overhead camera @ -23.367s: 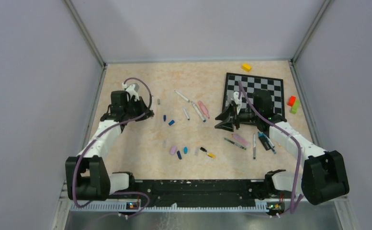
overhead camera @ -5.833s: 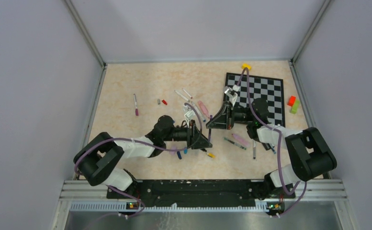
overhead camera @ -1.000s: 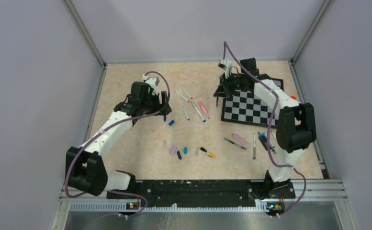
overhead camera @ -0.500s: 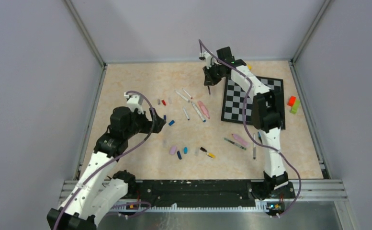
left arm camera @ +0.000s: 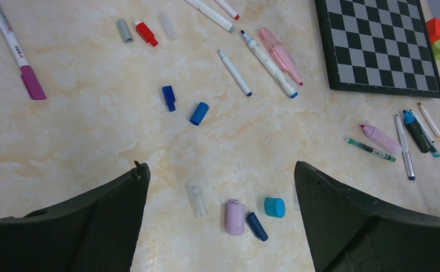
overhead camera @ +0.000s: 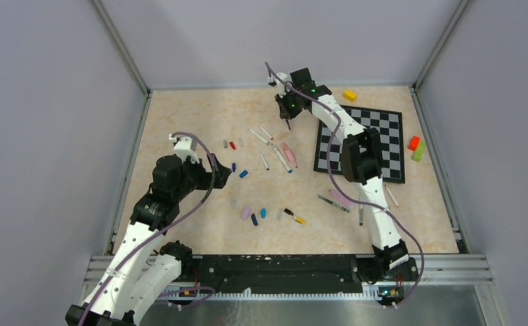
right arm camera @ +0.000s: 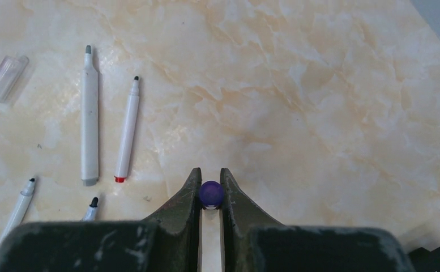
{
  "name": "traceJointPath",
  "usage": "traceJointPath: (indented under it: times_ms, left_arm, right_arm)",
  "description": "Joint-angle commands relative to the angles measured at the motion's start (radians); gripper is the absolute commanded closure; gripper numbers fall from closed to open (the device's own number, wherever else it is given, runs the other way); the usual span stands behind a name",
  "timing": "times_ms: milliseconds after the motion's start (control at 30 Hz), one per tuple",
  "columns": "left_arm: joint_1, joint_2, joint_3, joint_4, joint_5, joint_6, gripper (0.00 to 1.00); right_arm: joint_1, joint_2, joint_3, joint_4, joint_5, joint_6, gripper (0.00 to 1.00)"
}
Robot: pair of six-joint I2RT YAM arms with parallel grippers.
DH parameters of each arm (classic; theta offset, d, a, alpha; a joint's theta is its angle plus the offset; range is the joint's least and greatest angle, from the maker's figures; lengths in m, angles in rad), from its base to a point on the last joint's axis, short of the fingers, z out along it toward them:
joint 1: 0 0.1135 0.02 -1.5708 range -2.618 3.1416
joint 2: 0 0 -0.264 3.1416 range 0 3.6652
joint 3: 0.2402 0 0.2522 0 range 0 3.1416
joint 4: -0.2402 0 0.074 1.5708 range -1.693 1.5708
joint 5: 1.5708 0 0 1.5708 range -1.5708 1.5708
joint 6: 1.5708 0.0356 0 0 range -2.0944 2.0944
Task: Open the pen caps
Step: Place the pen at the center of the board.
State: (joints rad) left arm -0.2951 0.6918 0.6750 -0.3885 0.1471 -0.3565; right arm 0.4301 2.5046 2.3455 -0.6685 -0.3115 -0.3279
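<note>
My right gripper (overhead camera: pixel 287 110) is over the far middle of the table, shut on a thin pen (right arm camera: pixel 211 194) seen end-on, with its purple end between the fingers. My left gripper (left arm camera: pixel 217 170) hovers wide open and empty above loose pen caps: clear (left arm camera: pixel 196 200), lilac (left arm camera: pixel 234 217), navy (left arm camera: pixel 257 226) and turquoise (left arm camera: pixel 274 207). Two blue caps (left arm camera: pixel 199 113) lie farther out, with red (left arm camera: pixel 146 33) and grey (left arm camera: pixel 124 30) ones beyond. From above, the lilac cap (overhead camera: pixel 245 213) lies right of my left gripper (overhead camera: pixel 220 171).
Several uncapped white pens (right arm camera: pixel 89 113) lie left of the right gripper. A pen with a magenta cap (left arm camera: pixel 13 51) lies far left. The chessboard (overhead camera: pixel 376 146) is at the right, a yellow block (overhead camera: pixel 349 95) behind it, red and green blocks (overhead camera: pixel 416 146) beside it. More pens (left arm camera: pixel 404 133) lie near right.
The left gripper opened wide and rose a little. The right arm moved toward the far side, and now has the pen in its grip.
</note>
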Motion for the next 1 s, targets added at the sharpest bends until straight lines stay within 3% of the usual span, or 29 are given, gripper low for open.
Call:
traceJointPath:
  times_ms: [0, 633, 967]
  left_arm:
    - [0.005, -0.003, 0.021, 0.025, -0.033, 0.015, 0.02]
    - [0.005, 0.025, 0.053, 0.02, -0.071, 0.034, 0.02]
    - [0.006, 0.034, 0.06, 0.023, -0.052, 0.018, 0.02]
  right_arm:
    - [0.032, 0.062, 0.046, 0.095, 0.042, 0.045, 0.95]
    - [0.061, 0.207, 0.136, 0.183, 0.034, 0.105, 0.84]
    - [0.062, 0.194, 0.131, 0.171, 0.006, 0.124, 0.71]
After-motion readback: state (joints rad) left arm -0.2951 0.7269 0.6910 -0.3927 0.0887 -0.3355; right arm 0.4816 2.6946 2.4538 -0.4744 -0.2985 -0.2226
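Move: My right hand holds the dark purple-ended pen. The bare spot for it at the middle of the table's far part lies about 3 cm ahead, 5 cm to the left and 5 cm below. From that hand, the red-ended white pen lies roughly 8 cm left and 2 cm back, the grey-ended white marker 11 cm left and 3 cm back, and the pink highlighter straight back some 10 cm. From my left hand the spot is about 32 cm ahead, 14 cm right and 17 cm below. I carry the pen left about 5 cm and a little forward with my right hand, staying level at first, towards the bare table beside the uncapped pens. Then I sink some 5 cm to the table, with my fingers already starting to part. I hold there and keep opening to about a quarter, letting go of the pen. ##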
